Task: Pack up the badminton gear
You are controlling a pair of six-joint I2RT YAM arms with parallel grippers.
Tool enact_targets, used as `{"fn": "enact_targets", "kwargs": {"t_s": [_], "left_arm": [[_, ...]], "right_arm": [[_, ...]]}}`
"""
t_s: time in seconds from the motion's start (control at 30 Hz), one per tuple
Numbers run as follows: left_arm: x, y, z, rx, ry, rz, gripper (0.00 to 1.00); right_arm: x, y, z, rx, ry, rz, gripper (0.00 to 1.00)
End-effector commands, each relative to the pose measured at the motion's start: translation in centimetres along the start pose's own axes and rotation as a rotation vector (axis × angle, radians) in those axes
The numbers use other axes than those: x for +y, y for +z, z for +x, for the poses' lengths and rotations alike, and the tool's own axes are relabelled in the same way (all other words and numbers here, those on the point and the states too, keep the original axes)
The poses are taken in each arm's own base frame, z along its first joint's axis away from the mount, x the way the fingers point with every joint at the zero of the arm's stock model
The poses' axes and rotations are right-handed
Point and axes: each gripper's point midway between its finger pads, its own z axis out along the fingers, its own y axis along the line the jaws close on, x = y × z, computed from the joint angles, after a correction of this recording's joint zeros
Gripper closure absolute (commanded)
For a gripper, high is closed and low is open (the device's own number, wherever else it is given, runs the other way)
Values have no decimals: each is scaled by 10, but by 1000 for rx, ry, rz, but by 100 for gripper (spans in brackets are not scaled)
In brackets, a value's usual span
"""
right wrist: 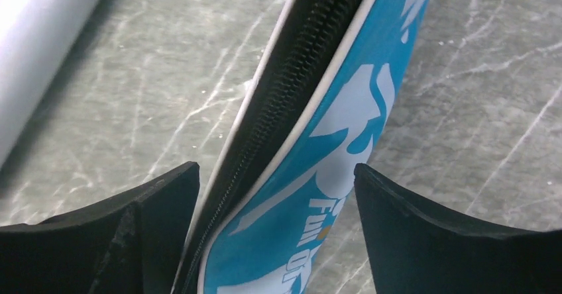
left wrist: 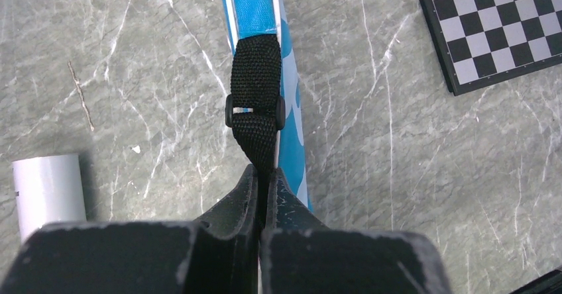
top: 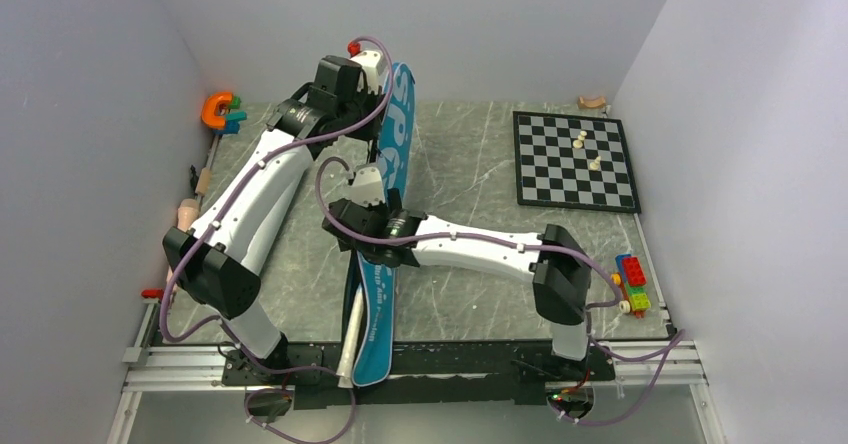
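The blue "SPORT" bag (top: 383, 294) slants over the middle of the table, its far end held up by the strap, zipper side up (right wrist: 298, 75). My left gripper (top: 378, 72) is at the bag's far end, shut on the black strap (left wrist: 255, 89), which rises from the blue fabric (left wrist: 255, 2) into the fingertips (left wrist: 248, 188). My right gripper (right wrist: 277, 175) hangs over the bag's middle (top: 375, 186), open, with one finger on each side of the bag and neither pressing it. The long white tube (top: 350, 336) lies on the table beside the bag's left side (right wrist: 40, 42) (left wrist: 50, 191).
A black-and-white chessboard (top: 575, 159) with a few pieces lies at the back right (left wrist: 490, 29). An orange clamp (top: 215, 109) sits at the back left. Coloured toy bricks (top: 632, 284) lie by the right edge. Grey walls close in three sides.
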Motion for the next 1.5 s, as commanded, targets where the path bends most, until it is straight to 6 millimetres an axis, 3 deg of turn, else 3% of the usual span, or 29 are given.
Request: {"fn": "enact_targets", "kwargs": {"t_s": [0.0, 0.1, 0.37, 0.53, 0.67, 0.8, 0.9, 1.1, 1.27, 1.37, 1.47], "left_arm": [[-5, -29, -44, -172, -5, 12, 100], [-2, -29, -42, -171, -3, -1, 100], [28, -22, -34, -139, -39, -54, 100], [46, -21, -20, -100, -82, -33, 100], [48, -18, -1, -20, -49, 56, 96], [56, -17, 37, 138, 8, 123, 86], [67, -24, 58, 168, 54, 159, 67], [83, -63, 43, 45, 216, 120, 41], [87, -87, 26, -38, 280, 124, 36], [62, -103, 22, -115, 404, 279, 36], [38, -111, 42, -163, 600, 451, 38]], "right_arm": [[-20, -9, -21, -63, -25, 112, 20], [-26, -17, -24, -79, -12, 97, 50], [-47, -50, -30, -98, -135, -76, 100], [-81, -63, -33, -116, -264, -96, 100], [-100, -62, -27, -193, -436, -92, 100], [-109, -56, -21, -218, -541, -79, 100], [-105, -50, -15, -222, -611, -103, 100], [-101, -42, -7, -235, -677, -136, 100], [-98, -42, -4, -249, -721, -170, 100], [-96, -44, -3, -258, -736, -193, 100], [-93, -47, 0, -264, -744, -230, 100]]}}
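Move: The right hand hangs open astride the middle of the bag, whose zipper edge runs between its fingers and only about 2 cm below. The racket handles stick out some 18 cm back and 3 cm left of it; the white roll lies about 22 cm to its left, 7 cm farther out and 12 cm lower. The left hand still pinches the strap; from it that stretch of zipper edge is some 16 cm back, 2 cm left and 14 cm down. The right fingers shut on the zipper edge and pinch it, and keeping that grip the hand carries the bag about 12 cm right, rising a little, then sinking, while turning some 35 degrees counter-clockwise. The left hand starts left and back with the strap, opens and lets go, dips and rises again, ending some 11 cm left and 6 cm back, clear of the bag. ##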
